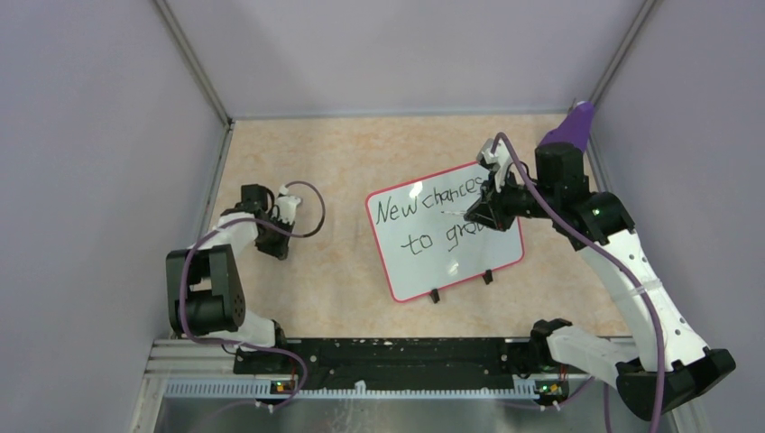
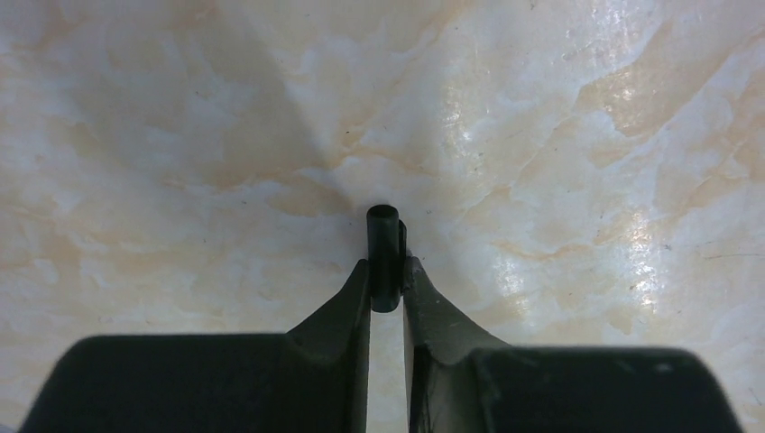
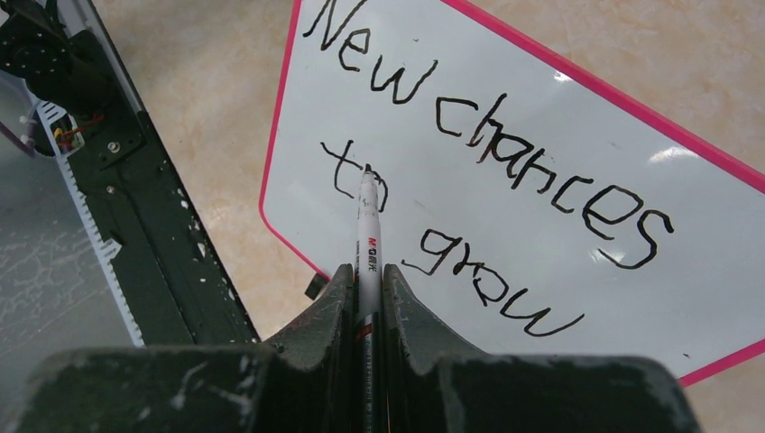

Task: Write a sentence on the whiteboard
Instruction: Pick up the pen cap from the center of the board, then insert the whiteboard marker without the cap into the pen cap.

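The whiteboard (image 1: 442,266) lies tilted on the table, right of centre, its pink rim all round. The sentence (image 1: 424,206) reads "New chances to grow" in two dark lines. My right gripper (image 1: 478,215) hovers over the board's right side, shut on a white marker (image 3: 368,230). In the right wrist view the marker's tip points at the word "to" of the sentence (image 3: 505,158) on the whiteboard (image 3: 559,117); the right gripper (image 3: 368,278) grips the barrel. My left gripper (image 2: 385,275) is low over the bare table at the left (image 1: 273,242), shut on a small black cap (image 2: 383,239).
Two black clip feet (image 1: 434,295) stick out of the board's near edge. A purple object (image 1: 574,124) stands in the back right corner. A black rail (image 1: 397,356) runs along the near edge, and lilac-grey walls close in both sides.
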`<state>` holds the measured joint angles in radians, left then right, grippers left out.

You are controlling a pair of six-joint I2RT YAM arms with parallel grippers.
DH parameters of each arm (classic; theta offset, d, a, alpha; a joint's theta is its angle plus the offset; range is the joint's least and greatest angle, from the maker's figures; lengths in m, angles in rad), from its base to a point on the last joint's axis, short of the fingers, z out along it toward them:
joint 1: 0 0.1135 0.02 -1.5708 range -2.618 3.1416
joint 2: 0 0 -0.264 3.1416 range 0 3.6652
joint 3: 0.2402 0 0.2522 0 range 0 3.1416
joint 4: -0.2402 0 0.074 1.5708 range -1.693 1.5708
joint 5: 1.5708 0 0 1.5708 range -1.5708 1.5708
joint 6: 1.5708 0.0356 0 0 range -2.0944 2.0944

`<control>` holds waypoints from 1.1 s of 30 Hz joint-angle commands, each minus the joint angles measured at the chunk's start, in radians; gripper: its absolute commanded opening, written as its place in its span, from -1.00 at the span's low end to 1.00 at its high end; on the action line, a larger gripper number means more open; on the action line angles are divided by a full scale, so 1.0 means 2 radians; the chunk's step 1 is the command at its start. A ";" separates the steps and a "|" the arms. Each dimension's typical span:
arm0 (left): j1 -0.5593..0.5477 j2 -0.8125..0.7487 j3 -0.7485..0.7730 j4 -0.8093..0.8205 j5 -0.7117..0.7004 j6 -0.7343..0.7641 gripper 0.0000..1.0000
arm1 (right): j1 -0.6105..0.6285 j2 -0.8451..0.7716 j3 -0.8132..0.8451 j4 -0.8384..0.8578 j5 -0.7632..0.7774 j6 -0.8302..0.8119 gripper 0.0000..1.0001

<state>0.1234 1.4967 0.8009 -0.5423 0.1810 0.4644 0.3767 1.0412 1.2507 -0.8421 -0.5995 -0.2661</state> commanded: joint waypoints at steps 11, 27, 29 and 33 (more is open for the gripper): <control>-0.002 -0.051 0.173 -0.114 0.096 0.040 -1.00 | -0.003 0.001 0.015 0.042 -0.008 0.047 -1.00; -0.141 -0.088 0.469 -0.259 0.281 0.083 -1.00 | -0.002 0.024 0.026 0.089 -0.109 0.125 -1.00; -0.167 -0.091 0.470 -0.268 0.301 0.092 -1.00 | -0.003 0.025 0.024 0.099 -0.124 0.129 -1.00; -0.221 -0.102 0.454 -0.272 0.316 0.113 -1.00 | -0.002 0.030 0.021 0.115 -0.155 0.163 -1.00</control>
<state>-0.2420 1.3243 1.7184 -1.0386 0.7284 0.6376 0.3767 1.0916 1.2533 -0.6941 -0.8047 -0.0135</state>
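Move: The pen cap lies right between my left hand's fingertips, on the table. From that hand, the whiteboard's middle is about 42 cm to the right and 7 cm ahead, and the tip of the pen held in my right hand is some 38 cm to the right, 2 cm back and 23 cm higher. From my right hand, the cap lies about 43 cm left, 5 cm ahead and 27 cm below; the whiteboard's middle is about 12 cm ahead, level sideways, 28 cm below. I shut my left fingers on the pen cap and pinch it, then lift it some 34 cm, swinging forward at first and back again while carrying it about 19 cm right towards the pen. The wrist turns clockwise and tips up until the fingers point right and slant down. My right hand keeps its hold on the pen and eases about 4 cm left and a little up, turning the pen flatter and more to the left. ##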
